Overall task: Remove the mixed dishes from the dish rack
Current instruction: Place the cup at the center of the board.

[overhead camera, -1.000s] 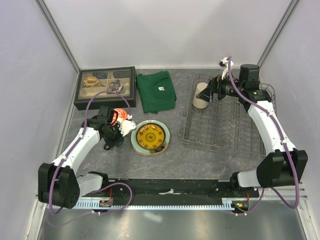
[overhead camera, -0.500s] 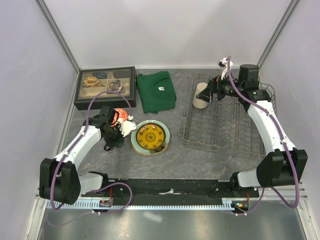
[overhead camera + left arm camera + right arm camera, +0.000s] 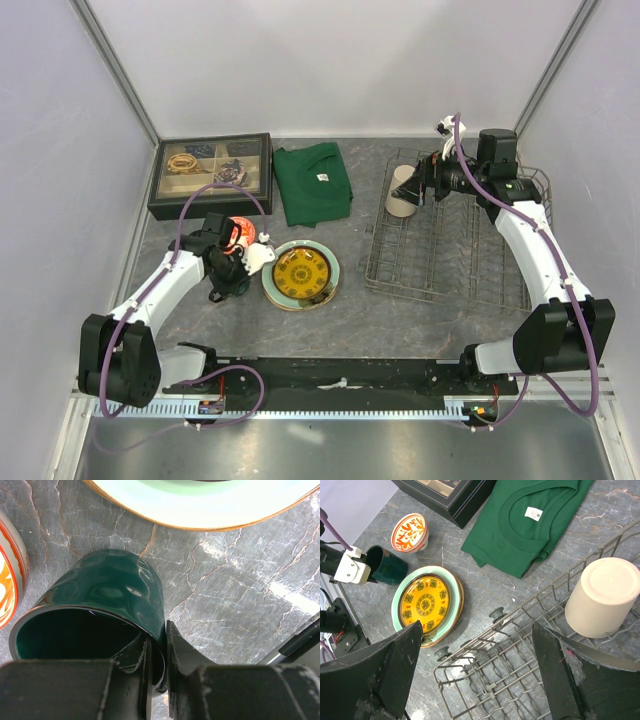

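My left gripper (image 3: 159, 647) is shut on the wall of the dark green mug (image 3: 110, 595), one finger inside the rim and one outside. The mug hangs tilted just over the table, between the red-and-white bowl (image 3: 238, 232) and the pale green plate (image 3: 325, 272). The small yellow plate (image 3: 299, 273) lies on that green plate. A beige tumbler (image 3: 605, 597) stands upside down in the far-left corner of the grey wire dish rack (image 3: 520, 650). My right gripper (image 3: 475, 665) hovers open above the rack, just right of the tumbler (image 3: 404, 191), with nothing between its fingers.
A folded green cloth (image 3: 312, 182) lies at the back middle. Left of it stands a black compartmented tray (image 3: 212, 172). The rack (image 3: 450, 250) fills the right side of the table. Purple-grey walls close in left, right and behind.
The left wrist has shifted slightly with the mug still gripped. The right arm and the tumbler have not moved.
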Robot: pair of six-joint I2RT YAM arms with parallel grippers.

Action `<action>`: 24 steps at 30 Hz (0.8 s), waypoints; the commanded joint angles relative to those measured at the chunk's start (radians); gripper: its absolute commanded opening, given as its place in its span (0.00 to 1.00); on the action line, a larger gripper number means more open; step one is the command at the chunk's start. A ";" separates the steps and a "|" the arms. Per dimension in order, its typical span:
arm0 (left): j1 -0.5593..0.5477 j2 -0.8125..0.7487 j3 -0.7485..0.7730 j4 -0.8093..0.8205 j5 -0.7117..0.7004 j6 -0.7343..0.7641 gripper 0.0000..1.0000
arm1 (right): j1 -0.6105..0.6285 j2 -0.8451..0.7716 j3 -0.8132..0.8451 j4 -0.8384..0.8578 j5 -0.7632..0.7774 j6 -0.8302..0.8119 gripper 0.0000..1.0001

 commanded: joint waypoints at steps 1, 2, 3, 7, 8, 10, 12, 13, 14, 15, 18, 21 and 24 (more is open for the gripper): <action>-0.005 -0.014 0.004 0.006 -0.032 0.046 0.12 | 0.001 0.000 -0.004 0.010 -0.011 -0.022 0.98; -0.005 -0.013 0.002 0.007 -0.037 0.047 0.13 | 0.001 -0.001 -0.004 0.010 -0.010 -0.022 0.98; -0.005 -0.014 -0.001 0.006 -0.043 0.050 0.14 | 0.001 -0.003 -0.004 0.010 -0.008 -0.022 0.98; -0.005 -0.019 -0.007 0.003 -0.063 0.056 0.24 | 0.000 -0.004 -0.004 0.010 -0.001 -0.025 0.98; -0.003 -0.022 -0.007 0.001 -0.064 0.058 0.26 | 0.001 -0.004 -0.004 0.010 -0.001 -0.025 0.98; -0.005 -0.031 -0.005 -0.005 -0.063 0.061 0.32 | 0.001 -0.004 -0.006 0.010 -0.001 -0.025 0.98; -0.005 -0.039 -0.002 -0.008 -0.063 0.066 0.36 | 0.001 -0.001 -0.004 0.010 0.001 -0.025 0.98; -0.003 -0.040 -0.001 -0.014 -0.061 0.066 0.37 | 0.001 0.000 -0.001 0.008 -0.001 -0.025 0.98; -0.005 -0.043 0.001 -0.015 -0.061 0.066 0.38 | 0.003 0.000 -0.001 0.008 0.001 -0.025 0.98; -0.005 -0.045 0.004 -0.019 -0.060 0.066 0.39 | 0.001 0.002 -0.001 0.008 -0.001 -0.025 0.98; -0.005 -0.050 0.013 -0.034 -0.057 0.066 0.40 | 0.001 0.002 -0.001 0.008 0.001 -0.025 0.98; -0.005 -0.057 0.025 -0.051 -0.052 0.063 0.41 | 0.001 0.006 0.000 0.005 0.016 -0.030 0.98; -0.005 -0.079 0.047 -0.068 -0.043 0.053 0.43 | 0.003 0.023 0.012 -0.006 0.068 -0.044 0.98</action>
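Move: The cup stands upright under the left hand, its rear rim between the fingers, its middle about 4 cm ahead, 1 cm right and 3 cm below. The orange bowl is some 11 cm ahead and 2 cm right; the plate stack is about 14 cm right and 2 cm ahead. Both are roughly 5 cm below. From the idle right hand the cup lies about 36 cm left, 11 cm back and 24 cm below. The left fingers open partway, letting go of the cup's rim, while the hand shifts about 1 cm left. ##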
